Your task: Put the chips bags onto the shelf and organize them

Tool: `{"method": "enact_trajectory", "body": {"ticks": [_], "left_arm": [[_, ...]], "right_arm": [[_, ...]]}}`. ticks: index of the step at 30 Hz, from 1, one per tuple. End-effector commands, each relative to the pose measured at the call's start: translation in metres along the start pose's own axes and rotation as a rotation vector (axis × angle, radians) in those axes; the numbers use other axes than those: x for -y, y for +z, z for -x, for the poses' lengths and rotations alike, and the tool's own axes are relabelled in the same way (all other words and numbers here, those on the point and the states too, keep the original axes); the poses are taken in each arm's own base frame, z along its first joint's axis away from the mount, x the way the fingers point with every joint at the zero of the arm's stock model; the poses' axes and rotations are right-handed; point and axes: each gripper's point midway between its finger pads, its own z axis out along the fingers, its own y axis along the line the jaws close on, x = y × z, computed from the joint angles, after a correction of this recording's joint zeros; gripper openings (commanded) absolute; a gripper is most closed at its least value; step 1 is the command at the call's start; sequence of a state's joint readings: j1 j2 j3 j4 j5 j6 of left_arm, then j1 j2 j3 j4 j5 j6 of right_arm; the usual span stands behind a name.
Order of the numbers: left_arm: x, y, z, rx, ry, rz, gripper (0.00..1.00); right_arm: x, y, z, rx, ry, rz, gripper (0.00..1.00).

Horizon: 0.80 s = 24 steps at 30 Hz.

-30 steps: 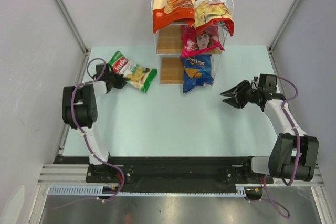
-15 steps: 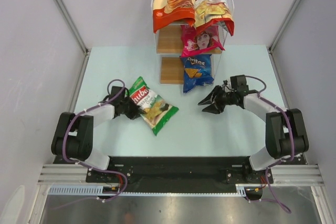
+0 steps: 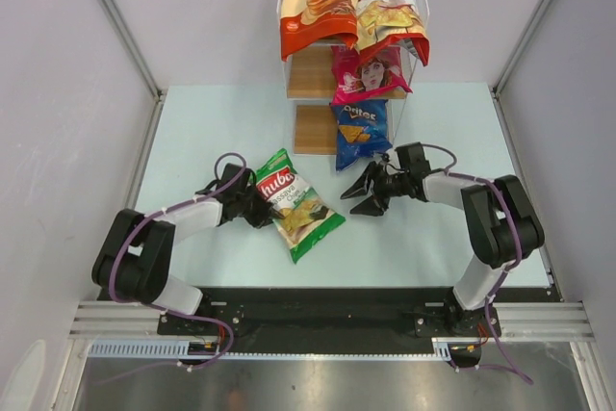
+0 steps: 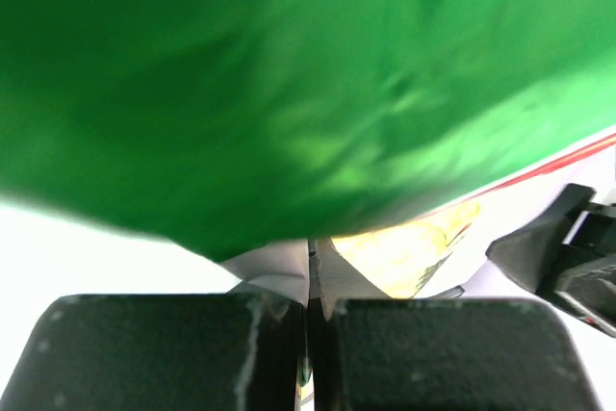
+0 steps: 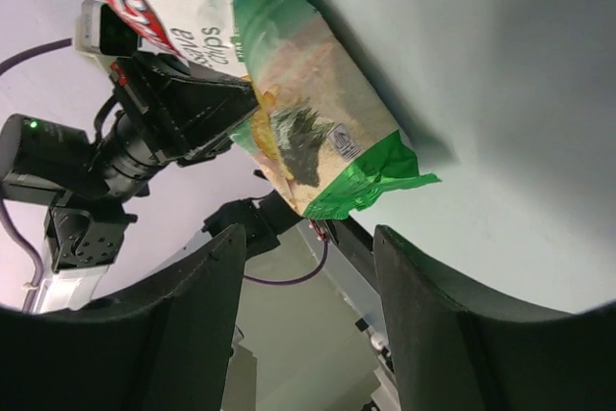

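Note:
A green Chuba chips bag (image 3: 300, 207) hangs low over the middle of the table, and my left gripper (image 3: 256, 207) is shut on its left edge. In the left wrist view the green foil (image 4: 289, 74) fills the upper half of the frame, its seam pinched between the closed pads (image 4: 310, 310). My right gripper (image 3: 364, 192) stands open just right of the bag, holding nothing. Its wrist view shows the bag (image 5: 308, 122) beyond the spread fingers (image 5: 308, 286). The shelf (image 3: 313, 127) at the back holds orange-and-cream (image 3: 316, 2), red (image 3: 390, 12), pink (image 3: 368, 72) and blue (image 3: 359, 132) bags.
The pink and blue bags lean against the right side of the shelf's lower tiers. Grey walls with metal rails (image 3: 115, 21) enclose the pale table (image 3: 241, 122). The arm bases sit on a black rail (image 3: 308, 305) at the near edge.
My left arm has carried the green bag from the back left to the table's middle. The right gripper has moved left toward the bag and its jaws have spread wider.

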<state>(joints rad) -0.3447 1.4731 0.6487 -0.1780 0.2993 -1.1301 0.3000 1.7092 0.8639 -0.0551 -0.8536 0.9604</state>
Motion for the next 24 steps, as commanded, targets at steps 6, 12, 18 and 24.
{"method": "enact_trajectory", "body": {"ticks": [6,12,18,24], "left_arm": [[0.003,0.009,0.003,0.030,-0.104,0.008,0.00],[0.012,0.009,0.011,0.113,-0.200,-0.051,0.00],[0.033,0.009,-0.005,0.082,-0.171,-0.083,0.00],[0.027,0.003,-0.024,0.046,-0.172,-0.095,0.00]], "right_arm": [[0.029,0.016,-0.038,-0.150,0.011,-0.094,0.66],[0.030,0.005,-0.061,-0.160,0.014,-0.113,0.71],[0.016,0.020,-0.071,-0.120,0.009,-0.117,0.81],[0.007,0.056,-0.088,-0.143,0.008,-0.092,0.82]]}}
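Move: The green Chuba bag, still pinched by its left edge in my left hand, has its middle about 6 cm to that hand's right and 2 cm ahead, at roughly its height. From my empty right hand, the bag's middle is some 14 cm left, 2 cm back and 6 cm below. The blue Doritos bag stands about 17 cm ahead and 2 cm right of my right hand; the bottom shelf's empty part is some 18 cm ahead and 9 cm left. I bring my right hand back about 8 cm, sinking a couple of centimetres early on, then swing it some 4 cm left towards the chips bag's near right edge, opening its fingers wider as it comes. My left hand keeps its pinch, turns roughly 10 degrees counter-clockwise, then carries the bag's left edge 2 to 3 cm to the right to meet the right hand. ##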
